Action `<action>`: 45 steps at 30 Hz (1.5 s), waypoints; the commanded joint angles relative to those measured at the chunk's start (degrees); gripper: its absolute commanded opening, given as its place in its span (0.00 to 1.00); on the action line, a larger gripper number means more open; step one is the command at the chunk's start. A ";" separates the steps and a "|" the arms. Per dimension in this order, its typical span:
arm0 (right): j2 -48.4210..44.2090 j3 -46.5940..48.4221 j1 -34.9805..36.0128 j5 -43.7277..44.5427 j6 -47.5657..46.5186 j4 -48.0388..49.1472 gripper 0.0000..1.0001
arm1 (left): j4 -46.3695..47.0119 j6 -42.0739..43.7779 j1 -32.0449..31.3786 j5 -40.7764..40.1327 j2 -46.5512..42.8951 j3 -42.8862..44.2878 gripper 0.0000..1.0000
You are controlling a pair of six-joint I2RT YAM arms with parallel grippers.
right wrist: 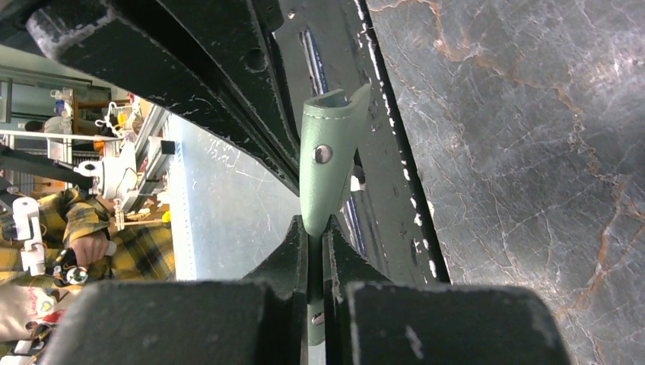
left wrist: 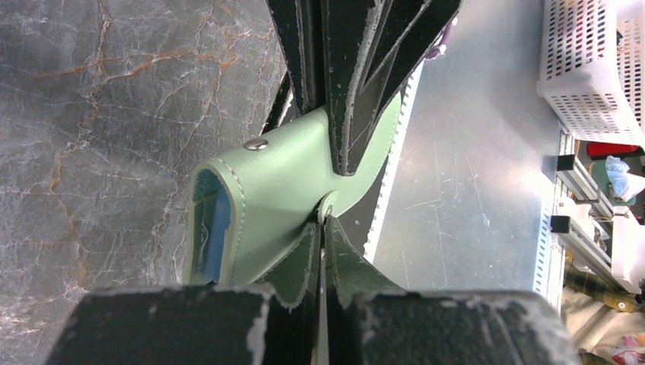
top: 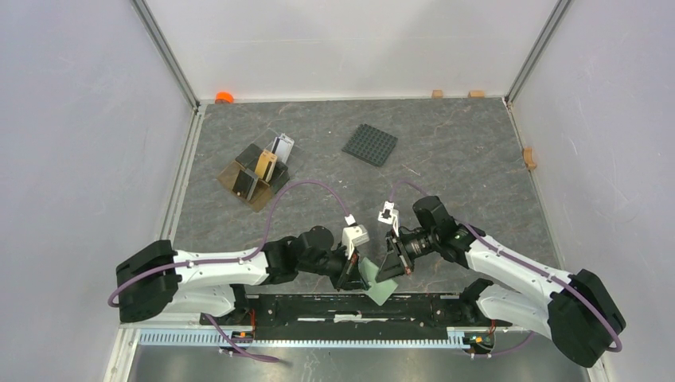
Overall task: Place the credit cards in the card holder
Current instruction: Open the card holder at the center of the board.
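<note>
The sage-green card holder [top: 380, 286] hangs between both grippers at the table's near edge. My left gripper [top: 353, 274] is shut on one flap of it, and my right gripper [top: 392, 267] is shut on its folded body. In the left wrist view the card holder [left wrist: 274, 182] bulges open and shows its blue inside, with my left gripper [left wrist: 323, 228] pinching its edge. In the right wrist view the card holder [right wrist: 327, 167] stands edge-on in my right gripper [right wrist: 318, 236]. The credit cards [top: 265, 165] stand in a brown tray at the far left; no card is in either gripper.
The brown open tray [top: 239, 177] sits at the far left of the mat. A black studded square plate [top: 370, 144] lies at the far middle. An orange object [top: 224, 97] sits in the back left corner. The black rail [top: 358, 306] runs along the near edge.
</note>
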 commanded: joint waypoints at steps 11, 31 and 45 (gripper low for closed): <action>2.01 0.81 0.26 19.57 5.11 7.53 0.00 | 13.40 -2.30 -0.25 3.59 -1.24 -0.86 0.02; -3.28 0.90 -0.05 34.66 6.70 6.70 0.00 | 7.86 -2.98 -0.18 -7.60 -8.32 -3.32 0.28; -14.05 2.15 -0.03 42.67 6.04 6.67 0.00 | -4.02 -20.02 2.27 -27.80 -7.70 -2.02 0.89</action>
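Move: Your left fingertips are already shut on the snap tab at the card holder's long edge, with the holder's middle about 4 cm to their right and 1 cm ahead, near the same height. The right fingers clamp the holder body; from them the tab lies roughly 4 cm to the left and 3 cm back, level with them, and the holder's middle about 1 cm left and 1 cm back. Hold the tab pinched in the left gripper, almost in place, while the right gripper works the clamped holder about 3 cm down and 5 cm forward, turning it clockwise against that pinch. Then open the left fingers wide, letting go of the tab, and lift off and forward some 6 cm, dipping again at the end and turning counter-clockwise; meanwhile carry the holder another 6 cm forward with the right, slightly right and up, still twisting clockwise. ##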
